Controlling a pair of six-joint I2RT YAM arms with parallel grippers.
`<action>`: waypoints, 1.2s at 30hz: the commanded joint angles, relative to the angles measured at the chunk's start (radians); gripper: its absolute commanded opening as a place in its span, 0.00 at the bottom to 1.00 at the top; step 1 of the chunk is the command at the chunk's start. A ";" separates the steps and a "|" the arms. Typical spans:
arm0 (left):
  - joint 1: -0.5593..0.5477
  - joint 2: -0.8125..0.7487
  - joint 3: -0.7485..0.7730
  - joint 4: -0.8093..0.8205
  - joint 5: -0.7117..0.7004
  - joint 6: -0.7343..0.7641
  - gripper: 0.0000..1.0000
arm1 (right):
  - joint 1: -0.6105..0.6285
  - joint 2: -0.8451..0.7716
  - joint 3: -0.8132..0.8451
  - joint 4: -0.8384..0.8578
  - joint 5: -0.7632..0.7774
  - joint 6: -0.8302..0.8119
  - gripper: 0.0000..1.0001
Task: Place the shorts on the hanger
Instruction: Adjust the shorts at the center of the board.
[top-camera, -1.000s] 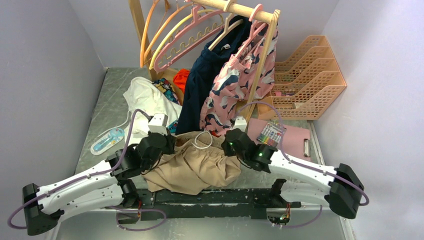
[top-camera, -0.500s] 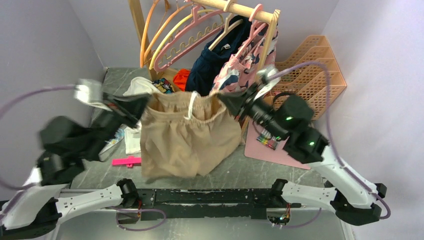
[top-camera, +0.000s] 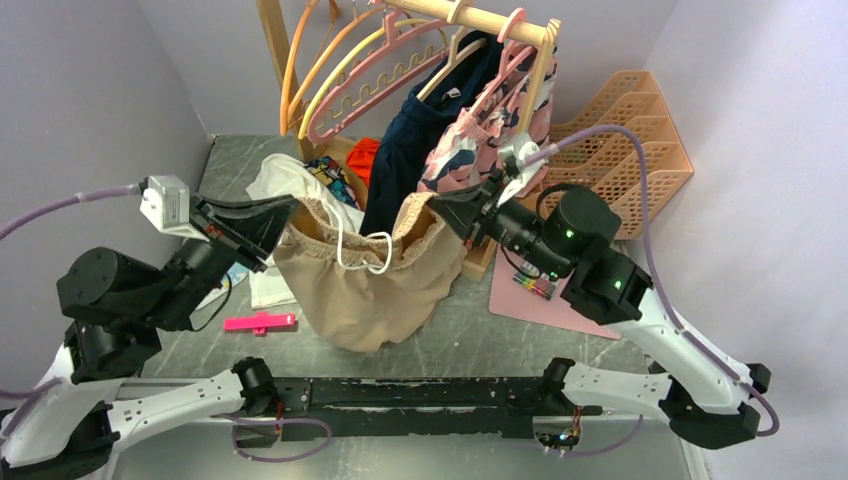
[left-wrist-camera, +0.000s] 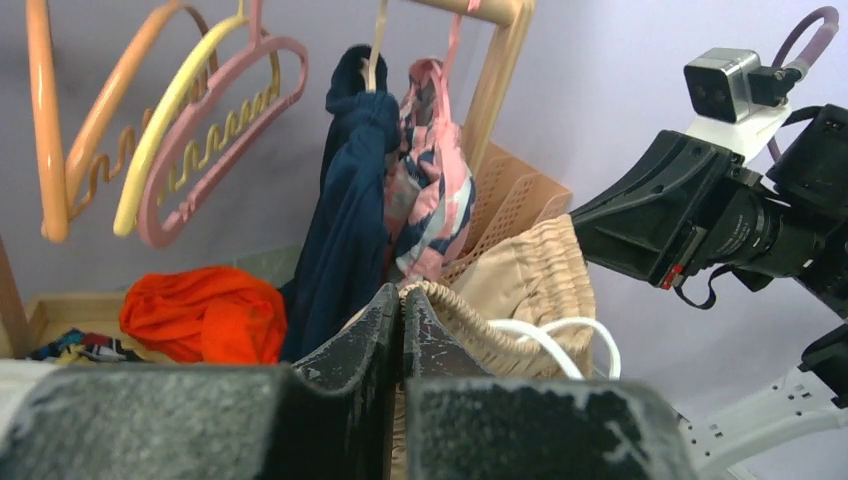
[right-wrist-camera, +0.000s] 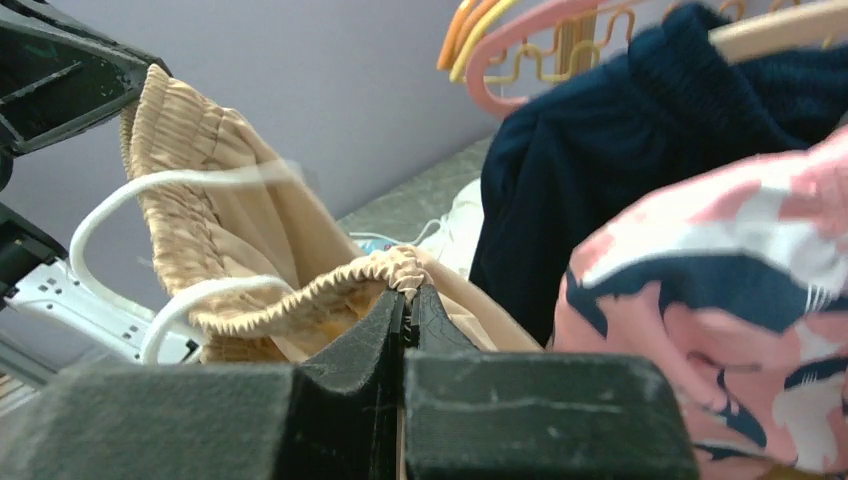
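The tan shorts (top-camera: 360, 275) hang in the air between both arms, waistband up and sagging in the middle, white drawstring (top-camera: 362, 255) looping down. My left gripper (top-camera: 288, 212) is shut on the waistband's left end (left-wrist-camera: 440, 300). My right gripper (top-camera: 432, 208) is shut on its right end (right-wrist-camera: 395, 268). The pink hanger (top-camera: 375, 70) hangs on the wooden rail at the back, above and behind the shorts; it shows too in the left wrist view (left-wrist-camera: 215, 135) and the right wrist view (right-wrist-camera: 540, 45).
Orange (top-camera: 295, 60) and yellow (top-camera: 340, 70) hangers hang beside the pink one. A navy garment (top-camera: 400, 170) and a patterned pink garment (top-camera: 470, 150) hang on the rail. White cloth (top-camera: 285, 185), a pink clip (top-camera: 260, 322), a clipboard (top-camera: 550, 285) and an orange tray stack (top-camera: 620, 150) lie around.
Both arms lifted the shorts off the table a second ago. Since half a second ago the grippers have come closer together, so the waistband sags and the shorts bunch.
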 joint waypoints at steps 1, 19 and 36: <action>-0.005 0.089 0.257 0.056 0.014 0.105 0.07 | -0.005 0.059 0.283 -0.027 -0.046 -0.064 0.00; -0.005 0.028 0.414 0.205 0.096 0.180 0.07 | -0.005 0.110 0.626 -0.130 0.161 -0.056 0.00; -0.005 0.143 0.463 0.135 0.059 0.216 0.07 | -0.006 0.142 0.574 -0.152 -0.019 -0.036 0.00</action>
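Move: Each hand already pinches one end of the beige shorts' waistband. The centre of the board lies roughly 48 cm below the left hand and 9 cm to its right; from the right hand it is 9 cm left, 3 cm back and 45 cm down. The pink hanger is some 18 cm ahead of the right hand, 8 cm left and 4 cm higher; the navy shorts hang 13 cm ahead, 3 cm left, 12 cm lower. Both hands jerk the pinched waistband up about 20 cm, dip, rise again, ending farther back and wider apart. ##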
